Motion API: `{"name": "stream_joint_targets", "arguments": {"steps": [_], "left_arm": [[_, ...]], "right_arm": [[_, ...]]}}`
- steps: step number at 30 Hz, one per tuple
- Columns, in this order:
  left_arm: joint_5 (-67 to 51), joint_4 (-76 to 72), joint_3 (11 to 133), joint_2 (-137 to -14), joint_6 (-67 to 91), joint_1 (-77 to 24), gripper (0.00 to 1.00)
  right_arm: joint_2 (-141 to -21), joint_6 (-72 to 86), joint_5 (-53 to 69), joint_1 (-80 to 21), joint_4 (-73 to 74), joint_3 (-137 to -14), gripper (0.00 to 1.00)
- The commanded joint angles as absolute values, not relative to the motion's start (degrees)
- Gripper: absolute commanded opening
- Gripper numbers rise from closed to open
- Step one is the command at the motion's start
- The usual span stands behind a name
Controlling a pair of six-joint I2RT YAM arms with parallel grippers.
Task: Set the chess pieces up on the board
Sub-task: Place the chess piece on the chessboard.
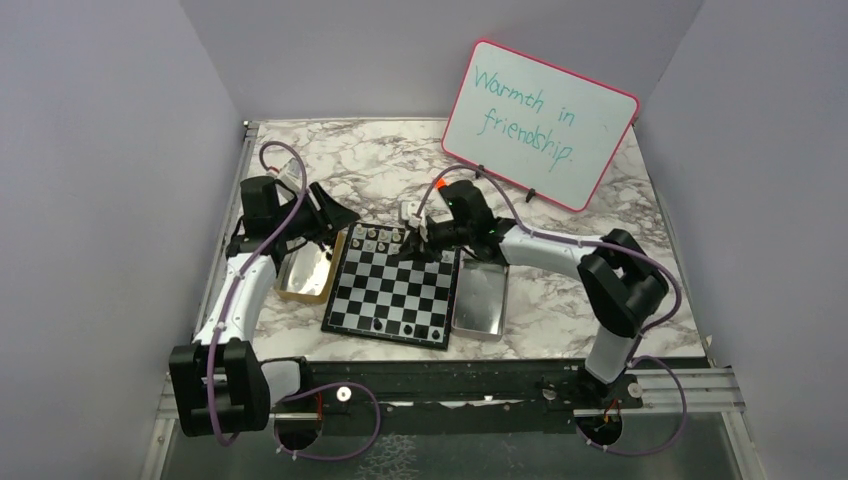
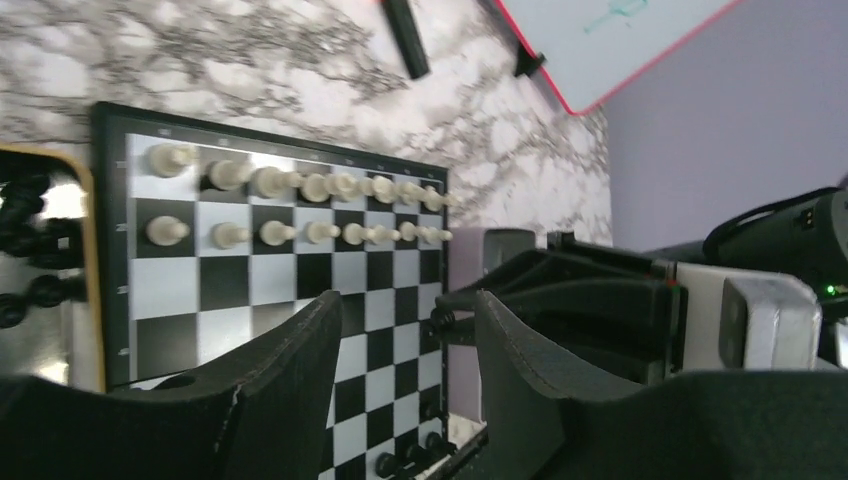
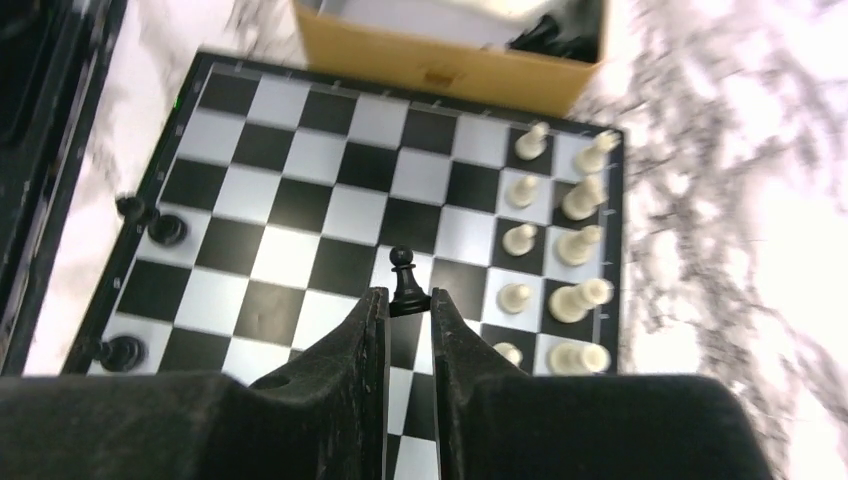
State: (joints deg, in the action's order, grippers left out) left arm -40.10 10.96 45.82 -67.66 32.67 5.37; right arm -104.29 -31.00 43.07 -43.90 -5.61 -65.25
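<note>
The board [image 1: 390,290] lies mid-table with white chess pieces [image 1: 375,238] along its far side, in two rows [image 2: 310,205]. A few black pieces [image 3: 150,225] stand at its near edge. In the right wrist view my right gripper [image 3: 408,298] is shut on the base of a black pawn [image 3: 404,275], held tipped over well above the squares near the white rows. More black pieces [image 2: 30,250] lie in the gold tray [image 1: 310,275]. My left gripper [image 2: 405,310] hovers open by the board's left side, with nothing between its fingers.
A silver metal tray [image 1: 480,300] lies against the board's right side. A whiteboard [image 1: 540,125] with writing leans at the back right, an orange-capped marker [image 1: 440,185] in front of it. Grey walls close in the marble table on both sides.
</note>
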Motion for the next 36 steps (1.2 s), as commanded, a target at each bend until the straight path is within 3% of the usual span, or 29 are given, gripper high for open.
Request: {"name": "stream_joint_targets", "arguments": {"steps": [1, 7, 17, 24, 32, 36], "left_arm": [[-49.89, 7.82, 46.37, -65.47, 35.23, 0.93, 0.50], [-52.36, 5.52, 46.40, -65.61, 37.64, -4.82, 0.41], [-53.02, 3.84, 45.32, -67.61, 39.20, -7.34, 0.41], [-51.17, 3.13, 45.40, -68.30, 39.99, -7.43, 0.47], [-51.98, -0.72, 43.81, -68.23, 43.05, -7.90, 0.35], [-51.86, -2.04, 43.29, -68.32, 43.77, -7.91, 0.33]], "right_arm": [[-98.32, -14.64, 35.89, -43.99, -28.55, -58.99, 0.13], [-95.28, -8.69, 32.66, -43.98, -37.10, -55.17, 0.13], [-92.54, -7.22, 31.52, -44.02, -41.83, -51.68, 0.13], [-91.80, -7.48, 32.88, -44.02, -41.62, -51.55, 0.13], [-91.51, -6.72, 33.78, -43.98, -42.47, -51.61, 0.13], [-91.45, -6.59, 34.68, -44.02, -42.54, -51.55, 0.13]]}}
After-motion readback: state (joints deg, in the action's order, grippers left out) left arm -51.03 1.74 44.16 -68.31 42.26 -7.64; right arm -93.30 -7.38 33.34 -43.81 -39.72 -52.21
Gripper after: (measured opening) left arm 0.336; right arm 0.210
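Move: The black pawn, pinched in the right fingertips, lies from the left hand about 11 cm to the right, 6 cm back and 8 cm lower; the left fingertips are thus some 11 cm left, 6 cm ahead and 8 cm above the right hand. From the right hand, the middle of the white rows is about 4 cm straight ahead and 7 cm down, and the empty tray roughly 17 cm right, 7 cm back and 8 cm down. Right hand lifts the held black pawn about 10 cm while the left swings 10 cm rightward to meet it, fingers narrowing. ##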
